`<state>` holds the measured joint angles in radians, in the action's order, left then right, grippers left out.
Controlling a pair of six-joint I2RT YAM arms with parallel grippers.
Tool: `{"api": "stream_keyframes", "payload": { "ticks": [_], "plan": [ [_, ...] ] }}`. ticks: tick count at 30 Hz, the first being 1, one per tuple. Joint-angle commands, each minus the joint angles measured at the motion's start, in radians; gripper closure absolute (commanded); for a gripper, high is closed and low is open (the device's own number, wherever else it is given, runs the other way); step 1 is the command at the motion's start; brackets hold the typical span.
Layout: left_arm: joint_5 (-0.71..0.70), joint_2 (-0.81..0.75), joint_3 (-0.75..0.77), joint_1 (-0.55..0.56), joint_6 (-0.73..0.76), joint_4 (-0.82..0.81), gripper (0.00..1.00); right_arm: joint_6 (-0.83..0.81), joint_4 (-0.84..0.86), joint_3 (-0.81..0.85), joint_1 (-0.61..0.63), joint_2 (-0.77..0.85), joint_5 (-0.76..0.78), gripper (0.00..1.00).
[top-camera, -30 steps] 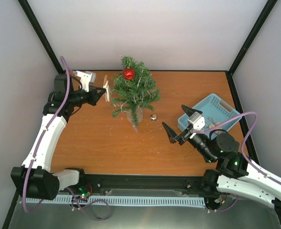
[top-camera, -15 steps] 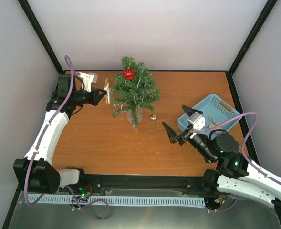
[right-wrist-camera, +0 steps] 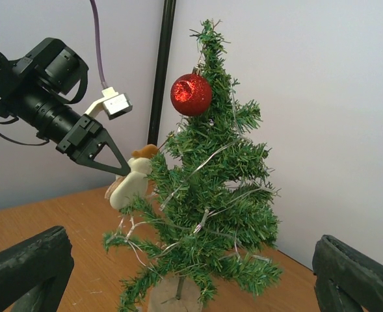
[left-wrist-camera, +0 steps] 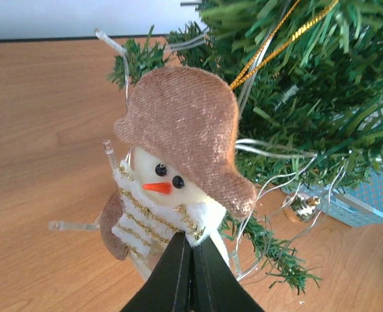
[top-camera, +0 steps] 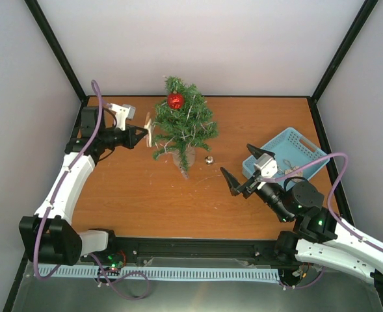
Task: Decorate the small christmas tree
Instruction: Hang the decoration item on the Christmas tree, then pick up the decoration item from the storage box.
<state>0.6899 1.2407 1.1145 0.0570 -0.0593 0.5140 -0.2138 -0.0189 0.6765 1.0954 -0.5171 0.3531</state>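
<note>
The small christmas tree (top-camera: 184, 127) stands on a pale base at the back middle of the table, with a red glitter ball (top-camera: 175, 101) near its top. My left gripper (top-camera: 143, 134) is shut on a plush snowman ornament (left-wrist-camera: 178, 175) with a brown hat, held against the tree's (left-wrist-camera: 308, 110) left branches; its gold loop runs up into the needles. From the right wrist view the snowman (right-wrist-camera: 131, 183) touches the tree (right-wrist-camera: 207, 214) at mid height, below the red ball (right-wrist-camera: 191, 95). My right gripper (top-camera: 243, 174) stands open and holds nothing, right of the tree.
A light blue basket (top-camera: 308, 148) with small ornaments sits at the right, behind my right gripper. A small gold bell (top-camera: 209, 160) lies on the table right of the tree base. Black frame posts rise at the back corners.
My left gripper has lowered the snowman a little, up against the tree's left branches. The right arm has not moved.
</note>
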Motion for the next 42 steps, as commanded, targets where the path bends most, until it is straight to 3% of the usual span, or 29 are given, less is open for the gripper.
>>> {"api": "stream_keyframes", "payload": {
  "ticks": [1, 6, 12, 20, 23, 24, 25, 26, 33, 38, 42],
  "plan": [
    [0.028, -0.006, -0.011, -0.008, 0.023, -0.025, 0.99, -0.007, 0.013, -0.008, 0.006, -0.001, 0.012, 0.00],
    [0.022, -0.010, -0.009, -0.008, 0.020, -0.022, 0.99, -0.007, 0.013, -0.006, 0.006, -0.004, 0.011, 0.00],
    [0.034, -0.027, -0.004, -0.008, 0.005, -0.021, 0.77, -0.007, 0.013, -0.005, 0.006, -0.013, 0.012, 0.00],
    [0.059, -0.083, -0.020, -0.007, -0.035, -0.033, 0.54, -0.011, 0.001, -0.007, 0.006, -0.014, 0.031, 0.00],
    [0.060, -0.124, -0.032, -0.007, -0.073, -0.049, 0.34, 0.005, -0.021, -0.005, 0.006, -0.017, 0.043, 0.00],
    [0.054, -0.148, -0.036, -0.008, -0.084, -0.052, 0.23, 0.007, -0.026, -0.006, 0.006, -0.019, 0.056, 0.00],
    [0.040, -0.167, -0.040, -0.008, -0.091, -0.055, 0.06, 0.001, -0.033, -0.006, 0.006, -0.023, 0.080, 0.00],
    [0.015, -0.191, -0.047, -0.008, -0.098, -0.059, 0.01, -0.006, -0.041, -0.004, 0.006, -0.029, 0.119, 0.00],
    [-0.155, -0.406, -0.156, -0.008, -0.134, -0.135, 0.00, -0.048, -0.131, 0.127, -0.036, -0.123, 0.422, 0.00],
    [-0.162, -0.485, -0.308, -0.008, -0.213, -0.207, 0.00, -0.003, -0.270, 0.242, -0.256, -0.254, 0.305, 0.00],
    [-0.026, -0.483, -0.354, -0.008, -0.195, -0.224, 0.00, 0.026, -0.339, 0.287, -0.478, -0.340, 0.230, 0.00]
  ]
}}
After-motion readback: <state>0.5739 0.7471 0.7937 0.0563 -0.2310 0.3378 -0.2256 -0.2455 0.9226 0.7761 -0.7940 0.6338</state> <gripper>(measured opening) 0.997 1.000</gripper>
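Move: The snowman is already pinched in the left fingertips, its middle about 1 cm ahead and 1 cm to the right of that hand. The tree's middle is some 12 cm to the right and 2 cm ahead; the red ball lies 9 cm right, 3 cm ahead and 12 cm up. From the right hand the basket is roughly 14 cm ahead, 22 cm right and 28 cm below, the snowman about 14 cm ahead and 26 cm left. Hold the left gripper nearly still at the tree's left side, open its fingers wide to let go of the snowman, then draw back about 7 cm, rising some 6 cm before sinking again, fingers tipping up roughly 15 degrees. Late on, sweep the open, empty right hand forward and right towards the basket, turning it clockwise about 35 degrees. ##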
